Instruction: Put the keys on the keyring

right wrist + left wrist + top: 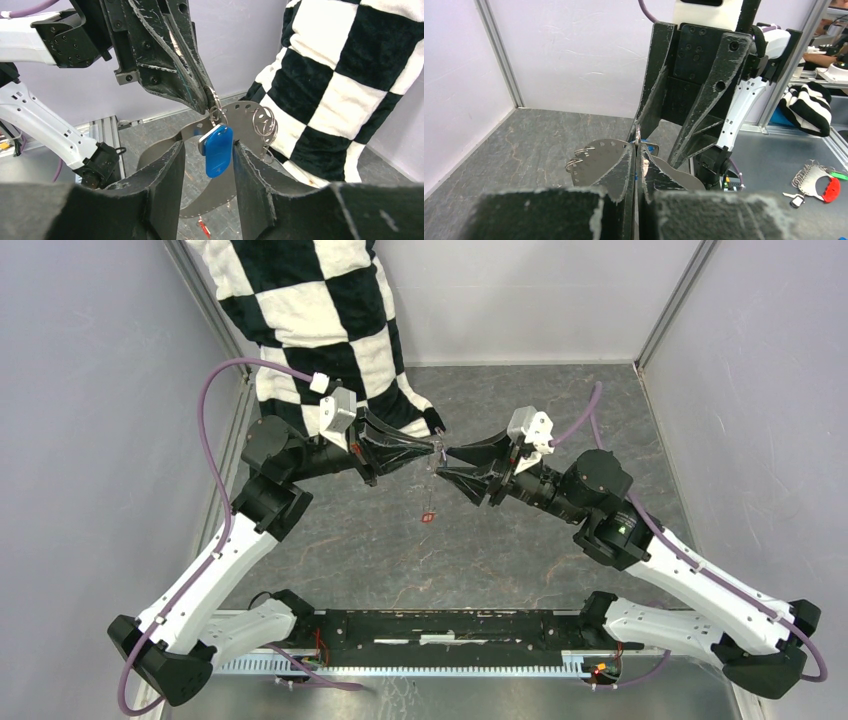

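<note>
My left gripper [437, 447] is shut on the top of the keyring [245, 115], a flat grey metal band with holes, and holds it up over the middle of the table. The keyring hangs in front of the shut fingers in the left wrist view [599, 160]. The blue key [218, 150] dangles from a small wire ring right at the left fingertips. My right gripper [209, 145] is open around the blue key, with its right finger at the key's edge and a gap on the left. The red key [202, 227] hangs below the band's lower edge [428, 515].
A black-and-white checkered cloth [310, 310] hangs at the back left, close behind the grippers [340, 75]. Spare wire rings [265, 122] hang from the band. Grey walls enclose the stone-patterned table [520, 550]. Another bunch of keys [819, 180] lies outside the cell.
</note>
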Motion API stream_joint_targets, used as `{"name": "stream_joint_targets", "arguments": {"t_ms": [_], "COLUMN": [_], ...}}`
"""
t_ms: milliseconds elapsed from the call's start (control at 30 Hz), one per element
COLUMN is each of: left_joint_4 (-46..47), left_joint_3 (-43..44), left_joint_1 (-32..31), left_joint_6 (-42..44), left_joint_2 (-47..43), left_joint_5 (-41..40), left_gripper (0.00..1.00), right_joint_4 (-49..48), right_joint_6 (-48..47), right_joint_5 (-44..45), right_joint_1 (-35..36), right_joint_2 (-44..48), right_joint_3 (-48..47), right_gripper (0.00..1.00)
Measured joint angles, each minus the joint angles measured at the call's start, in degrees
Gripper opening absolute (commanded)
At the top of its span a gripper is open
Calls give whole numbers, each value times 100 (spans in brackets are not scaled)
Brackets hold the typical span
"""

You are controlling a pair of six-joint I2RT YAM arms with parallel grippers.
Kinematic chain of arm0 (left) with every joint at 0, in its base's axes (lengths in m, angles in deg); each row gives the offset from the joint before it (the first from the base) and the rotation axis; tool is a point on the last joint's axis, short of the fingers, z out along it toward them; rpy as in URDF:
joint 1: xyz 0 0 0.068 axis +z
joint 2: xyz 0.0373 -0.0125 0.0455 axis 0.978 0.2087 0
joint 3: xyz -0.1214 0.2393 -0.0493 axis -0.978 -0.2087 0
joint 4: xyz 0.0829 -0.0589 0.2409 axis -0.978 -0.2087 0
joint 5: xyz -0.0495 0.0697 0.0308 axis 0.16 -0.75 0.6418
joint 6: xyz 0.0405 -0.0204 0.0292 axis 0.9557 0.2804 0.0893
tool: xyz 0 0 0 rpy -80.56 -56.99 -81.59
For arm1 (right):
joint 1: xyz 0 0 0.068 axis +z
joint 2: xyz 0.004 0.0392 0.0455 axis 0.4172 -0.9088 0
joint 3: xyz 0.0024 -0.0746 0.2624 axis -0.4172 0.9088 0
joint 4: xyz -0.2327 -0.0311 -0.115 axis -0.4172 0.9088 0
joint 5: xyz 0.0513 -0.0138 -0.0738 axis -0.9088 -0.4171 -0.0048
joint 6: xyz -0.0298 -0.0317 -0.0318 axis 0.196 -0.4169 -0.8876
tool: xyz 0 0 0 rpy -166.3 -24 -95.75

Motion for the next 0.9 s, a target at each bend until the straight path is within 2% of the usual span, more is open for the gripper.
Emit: {"name": "stream_joint_targets", "arguments": {"t_ms": [233, 433, 500, 667, 900], "left_joint_4": [7, 7, 7, 7, 11], "left_joint_3": [0, 0, 0, -20, -55], "left_joint_1": [0, 0, 0, 0, -2], "left_joint_6": [-17, -17, -17, -17, -17], "left_joint_2": [0, 0, 0, -17, -42], "left_joint_5": [254, 299, 299, 291, 289], "left_gripper": [2, 2, 2, 2, 2], "right_joint_4": [0, -9, -9, 24, 229], "right_joint_6": [-35, -79, -98, -103, -98], "right_joint_5": [142, 177, 173, 155, 37], "right_joint_1": [0, 0, 0, 0, 0], "right_joint_2": [7, 68, 68, 94, 170], "right_joint_3": [24, 85, 87, 90, 90], "right_gripper": [37, 12, 6, 1, 0]}}
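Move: The blue key hangs almost between the right hand's half-open fingers, about 1 cm ahead and 1 cm to the left of the hand point, level with it. The left fingertips pinching the small ring are some 2 cm ahead, 4 cm left and 3 cm above the right hand; the metal keyring plate hangs about 3 cm left and 5 cm below it, level front to back. From the left hand, the blue key is about 1 cm back, 3 cm right and 3 cm below. The right hand eases barely half a centimetre forward and to its right around the hanging blue key, then shuts its fingers from about half open to almost closed, pinching the key, and finally draws back and down by just under a centimetre with the key in its grip. Meanwhile the left hand keeps its closed pinch on the small ring and shifts about 1 cm back towards the base, turning only a few degrees clockwise. ##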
